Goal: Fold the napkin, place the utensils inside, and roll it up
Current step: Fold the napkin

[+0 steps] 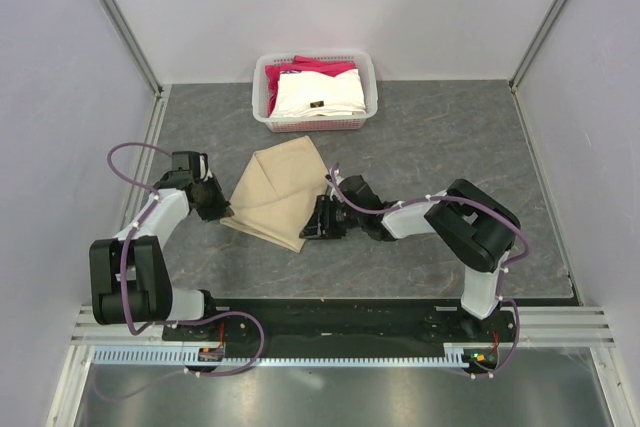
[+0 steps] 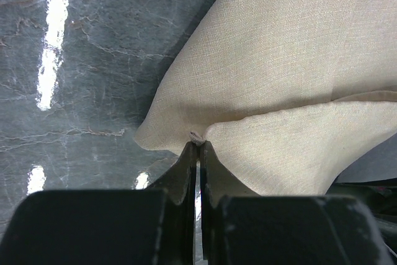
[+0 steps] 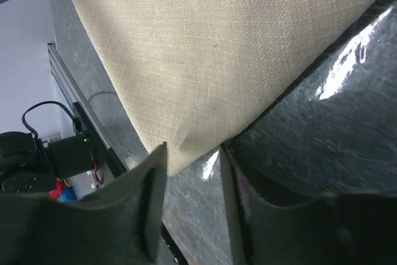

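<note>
The tan napkin [image 1: 280,192] lies on the grey table, partly folded, with one layer lapped over another in the left wrist view [image 2: 279,72]. My left gripper [image 1: 222,212] is at its left edge, shut on a small pinch of the cloth [image 2: 198,144]. On the opposite side, my right gripper [image 1: 308,230] is at the near right corner. In the right wrist view its fingers stand apart [image 3: 193,153], with the napkin's corner [image 3: 205,48] lying between them; one finger touches the cloth's edge. The utensils are out of view.
A white basket [image 1: 262,97] stands at the back of the table. It holds a white folded cloth [image 1: 318,95] and a pink-red one [image 1: 310,67]. White walls close in the left and right sides. The black base rail runs along the near edge.
</note>
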`<state>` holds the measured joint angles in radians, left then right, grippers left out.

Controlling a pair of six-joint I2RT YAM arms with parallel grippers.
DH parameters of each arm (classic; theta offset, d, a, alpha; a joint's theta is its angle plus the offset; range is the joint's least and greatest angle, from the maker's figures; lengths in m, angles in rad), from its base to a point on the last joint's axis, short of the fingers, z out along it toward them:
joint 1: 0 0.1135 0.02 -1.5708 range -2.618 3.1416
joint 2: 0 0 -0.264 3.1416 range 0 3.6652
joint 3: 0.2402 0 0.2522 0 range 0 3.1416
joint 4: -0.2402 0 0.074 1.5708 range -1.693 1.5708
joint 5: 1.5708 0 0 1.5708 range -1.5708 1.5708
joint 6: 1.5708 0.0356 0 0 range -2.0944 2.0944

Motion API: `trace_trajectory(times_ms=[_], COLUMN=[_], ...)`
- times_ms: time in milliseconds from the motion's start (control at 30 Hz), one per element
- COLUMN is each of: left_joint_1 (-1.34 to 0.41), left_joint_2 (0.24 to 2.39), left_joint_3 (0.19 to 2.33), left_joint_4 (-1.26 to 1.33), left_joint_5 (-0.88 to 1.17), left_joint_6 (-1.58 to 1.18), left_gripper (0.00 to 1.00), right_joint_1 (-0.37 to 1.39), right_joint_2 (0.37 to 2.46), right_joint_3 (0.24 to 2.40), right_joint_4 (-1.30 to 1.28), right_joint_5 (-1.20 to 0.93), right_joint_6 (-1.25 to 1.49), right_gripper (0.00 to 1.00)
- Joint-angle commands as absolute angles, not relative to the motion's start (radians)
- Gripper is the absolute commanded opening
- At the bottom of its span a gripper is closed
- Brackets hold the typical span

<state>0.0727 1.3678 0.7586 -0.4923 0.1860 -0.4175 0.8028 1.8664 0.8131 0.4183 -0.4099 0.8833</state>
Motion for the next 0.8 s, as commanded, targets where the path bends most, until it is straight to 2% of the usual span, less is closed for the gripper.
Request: trace_trajectory(times_ms=[0, 100, 133, 167, 200, 300, 400, 500, 767], left_joint_1=[0.083, 0.083, 0.081, 0.083, 0.081, 0.083, 0.083, 0.081, 0.025], left_joint_2=[1.376, 1.368, 1.361, 1.347, 1.338, 1.292, 1.244, 1.218, 1.169], left_joint_3=[0.796, 0.801, 0.802, 0.802, 0.802, 0.796, 0.788, 0.778, 0.747], left_joint_4=[-0.491, -0.492, -0.491, -0.488, -0.488, -0.480, -0.469, -0.465, -0.454], left_joint_5=[0.193, 0.216, 0.221, 0.221, 0.221, 0.210, 0.193, 0.195, 0.187], left_joint_6=[-0.383, -0.376, -0.376, -0.374, -0.374, -0.380, -0.383, -0.397, -0.463], left_gripper=[0.02, 0.12, 0.27, 0.32, 0.46, 0.67, 0.75, 0.79, 0.81], right_joint_1=[0.818, 0.816, 0.816, 0.815, 0.815, 0.815, 0.815, 0.807, 0.714], right_joint_2=[1.920, 1.931, 1.934, 1.933, 1.936, 1.936, 1.933, 1.924, 1.815], right_joint_3=[0.830, 0.830, 0.830, 0.830, 0.830, 0.833, 0.850, 0.865, 0.821], right_joint_4=[0.420, 0.410, 0.407, 0.407, 0.408, 0.402, 0.377, 0.344, 0.224], right_joint_5=[-0.371, -0.356, -0.350, -0.348, -0.347, -0.342, -0.337, -0.334, -0.325], right_joint_6=[0.897, 0.893, 0.891, 0.891, 0.891, 0.882, 0.855, 0.828, 0.716], right_gripper=[0.41, 0.30, 0.23, 0.20, 0.17, 0.06, 0.00, 0.00, 0.00])
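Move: The napkin's right-hand folded edge already lies between the right hand's half-open fingers, about 1 cm to the left and 1 cm below; its near corner is some 3 cm back and 1 cm left, its far corner roughly 22 cm ahead. The shut left fingers still hold the flap tip, right at their point; the napkin's left corner lies about 2 cm left of them and 1 cm back. Lower the right gripper just over 1 cm onto the napkin's right edge, shut its half-open fingers to pinch the fold, then ease about 1 cm forward and slightly right with it. Meanwhile spread the left fingers wide to let go of the flap tip and lift straight up some 4 cm away from it, tipping the fingertips about 10 degrees outward. ##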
